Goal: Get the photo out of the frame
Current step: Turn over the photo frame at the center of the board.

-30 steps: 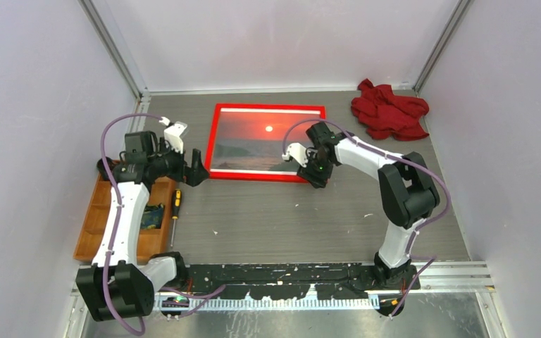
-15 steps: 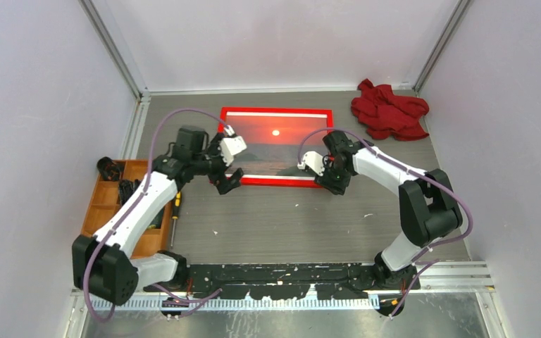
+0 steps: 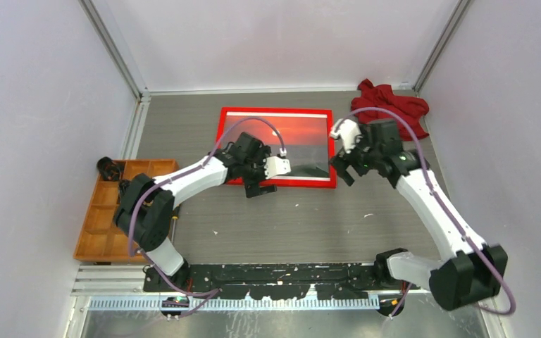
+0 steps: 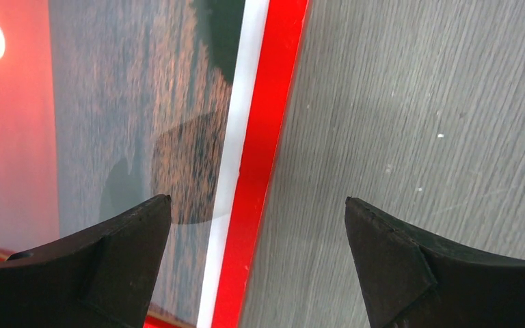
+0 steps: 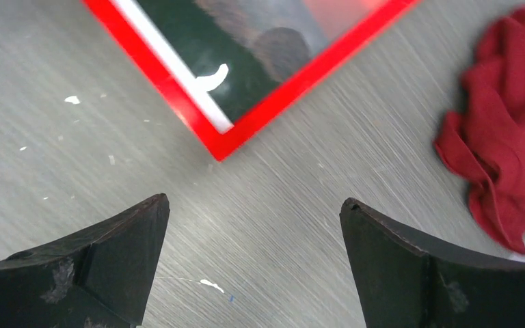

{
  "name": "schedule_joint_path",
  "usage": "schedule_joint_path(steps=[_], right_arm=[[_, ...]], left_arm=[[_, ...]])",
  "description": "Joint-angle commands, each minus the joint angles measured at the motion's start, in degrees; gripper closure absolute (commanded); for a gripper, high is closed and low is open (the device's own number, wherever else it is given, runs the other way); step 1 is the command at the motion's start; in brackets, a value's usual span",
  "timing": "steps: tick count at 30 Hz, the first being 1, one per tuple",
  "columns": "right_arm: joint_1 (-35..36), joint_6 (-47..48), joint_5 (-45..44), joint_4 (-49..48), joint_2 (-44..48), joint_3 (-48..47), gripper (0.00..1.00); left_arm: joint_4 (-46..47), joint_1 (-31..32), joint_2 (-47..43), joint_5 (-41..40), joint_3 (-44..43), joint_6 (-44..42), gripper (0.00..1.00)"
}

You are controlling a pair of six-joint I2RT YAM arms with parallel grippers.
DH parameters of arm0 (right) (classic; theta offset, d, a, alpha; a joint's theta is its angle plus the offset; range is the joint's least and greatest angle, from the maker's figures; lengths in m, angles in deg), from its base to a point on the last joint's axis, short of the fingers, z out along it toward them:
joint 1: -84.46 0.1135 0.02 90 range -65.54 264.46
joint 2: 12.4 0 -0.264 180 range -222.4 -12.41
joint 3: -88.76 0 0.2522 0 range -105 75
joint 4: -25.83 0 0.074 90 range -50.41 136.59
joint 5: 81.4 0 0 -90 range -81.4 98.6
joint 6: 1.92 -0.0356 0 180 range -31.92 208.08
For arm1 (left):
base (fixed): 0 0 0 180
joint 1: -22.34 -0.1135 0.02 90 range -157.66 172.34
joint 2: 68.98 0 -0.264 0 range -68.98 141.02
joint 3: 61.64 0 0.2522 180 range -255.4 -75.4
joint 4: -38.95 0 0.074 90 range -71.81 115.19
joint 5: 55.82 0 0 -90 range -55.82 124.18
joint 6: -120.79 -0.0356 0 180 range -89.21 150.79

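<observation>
The bright red frame lies flat on the grey table with the sunset photo inside it. My left gripper hovers open over the frame's near edge. In the left wrist view one finger hangs above the photo, the other above bare table, and the red rail runs between them untouched. My right gripper is open just off the frame's near right corner, above bare table, holding nothing. The right wrist view shows part of the photo.
A crumpled red cloth lies at the back right, also seen as the cloth beside the right gripper. A wooden compartment tray sits at the left edge. Walls close in the back and sides.
The left arm swung right to the frame's near edge. The right gripper pulled off the frame toward the right and opened. The frame slid a little rightwards.
</observation>
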Motion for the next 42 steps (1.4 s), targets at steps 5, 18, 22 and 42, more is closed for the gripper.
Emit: schedule_joint_path(steps=[5,18,22,42], right_arm=[[-9.6,-5.8,8.3,-5.9,6.5,4.3,0.00],[-12.8,-5.6,13.2,-5.7,6.3,5.7,0.00],[-12.8,-5.7,14.0,-4.9,5.2,5.2,0.00],[-12.9,-3.5,17.0,-2.8,4.5,5.4,0.01]], left_arm=[[-1.3,3.6,6.1,-1.2,-7.4,-3.9,0.01],[-0.1,5.4,12.1,-4.5,-9.1,-5.0,0.11],[-0.6,5.4,13.8,-4.3,-10.1,-5.1,0.16],[-4.0,5.7,17.2,-3.2,-11.7,-5.2,0.82]])
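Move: My left hand is open above the photo frame's near edge. The spot I will pinch lies about 4 cm to the right, 1 cm ahead and 5 cm below; the frame's middle is some 12 cm ahead and 6 cm right. Its near right corner is about 22 cm right, level with me, and the screwdriver some 24 cm left and 10 cm back. From my right hand that pinch spot is roughly 18 cm left, 2 cm ahead and 15 cm below. I slide my left hand some 4 cm right along the frame's near edge, then sink it about 5 cm, edging slightly forward and tipping the wrist roughly 10 degrees. Then I close its fingers across the red rail, one tip on the glass side and one outside, and pinch it. My empty right hand backs off about 4 cm to the right, clear of the near right corner, and stays open there. ##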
